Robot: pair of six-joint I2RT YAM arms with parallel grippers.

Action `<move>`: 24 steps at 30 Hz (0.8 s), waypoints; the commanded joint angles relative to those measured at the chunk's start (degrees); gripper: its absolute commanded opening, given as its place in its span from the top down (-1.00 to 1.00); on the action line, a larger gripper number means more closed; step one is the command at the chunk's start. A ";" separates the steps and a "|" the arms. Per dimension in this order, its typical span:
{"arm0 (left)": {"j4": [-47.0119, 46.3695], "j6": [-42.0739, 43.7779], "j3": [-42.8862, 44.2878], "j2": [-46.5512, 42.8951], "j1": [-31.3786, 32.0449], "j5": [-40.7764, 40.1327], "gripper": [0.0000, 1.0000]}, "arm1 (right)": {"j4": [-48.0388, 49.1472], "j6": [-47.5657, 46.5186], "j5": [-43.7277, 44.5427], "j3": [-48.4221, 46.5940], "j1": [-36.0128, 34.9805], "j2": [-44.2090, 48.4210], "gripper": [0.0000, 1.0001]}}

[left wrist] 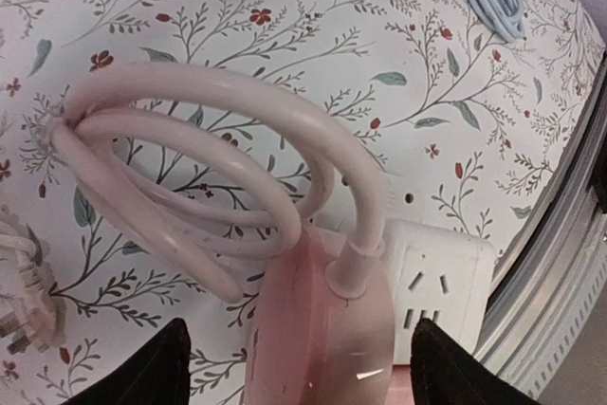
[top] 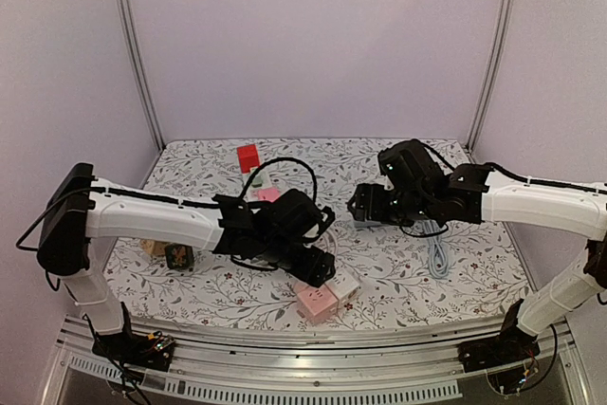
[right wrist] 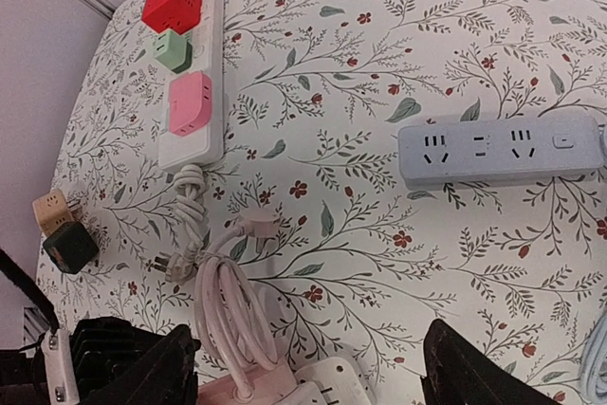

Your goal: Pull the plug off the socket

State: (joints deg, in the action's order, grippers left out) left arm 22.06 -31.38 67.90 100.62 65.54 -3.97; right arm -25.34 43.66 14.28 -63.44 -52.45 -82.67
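Note:
A pink plug block (left wrist: 322,329) with a thick pale pink cord (left wrist: 190,177) looped above it sits against a white socket cube (left wrist: 441,286) near the table's front edge. My left gripper (left wrist: 299,329) is open. Its dark fingers (left wrist: 161,367) stand on either side of the pink plug with a gap on each side. From above, the plug (top: 316,303) and the socket (top: 343,284) lie just below the left gripper (top: 318,267). My right gripper (top: 365,204) hovers open over mid-table with nothing between its fingers (right wrist: 455,367). It looks down on the plug (right wrist: 251,391).
A white power strip (right wrist: 190,135) at the back left carries red, green and pink cubes. A grey power strip (right wrist: 498,152) lies at the right and a pale blue cable (top: 438,258) beside it. Tan and dark green cubes (top: 175,253) sit at the left. A metal rail (left wrist: 560,263) runs along the front edge.

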 commanded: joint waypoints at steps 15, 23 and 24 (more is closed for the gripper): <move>5.75 1.68 2.40 2.29 1.17 -2.38 0.01 | -0.75 0.36 1.22 0.81 0.81 1.33 -0.63; 5.74 0.22 0.86 -0.43 1.09 -3.72 0.52 | -1.78 0.92 0.51 1.39 0.77 3.28 -0.66; 5.50 -0.18 0.49 -1.02 1.04 -3.83 0.56 | -1.77 1.06 0.47 1.61 0.79 3.83 -0.67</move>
State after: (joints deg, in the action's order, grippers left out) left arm 25.96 -30.28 69.41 101.27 66.11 -6.63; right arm -25.87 43.90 14.57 -62.98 -51.96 -81.62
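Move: The pink plug, standing in the socket block, is already between the left hand's open fingers, its middle about 1 cm back and 2 cm below. Of the block's faces, the pink socket lies some 6 cm back and 1 cm left of the hand, the white socket about 3 cm back and 5 cm right, and the coiled pink cord roughly 6 cm ahead and 1 cm right. From the right hand the plug is around 9 cm left, 10 cm back and 10 cm below. Sinking only about half a centimetre at first and edging under 1 cm to its left, the left hand then all but stays over the block while its fingers steadily close from wide open to about a third. Both pads come onto the sides of the pink plug and pinch it; the wrist rolls barely 5 degrees. ##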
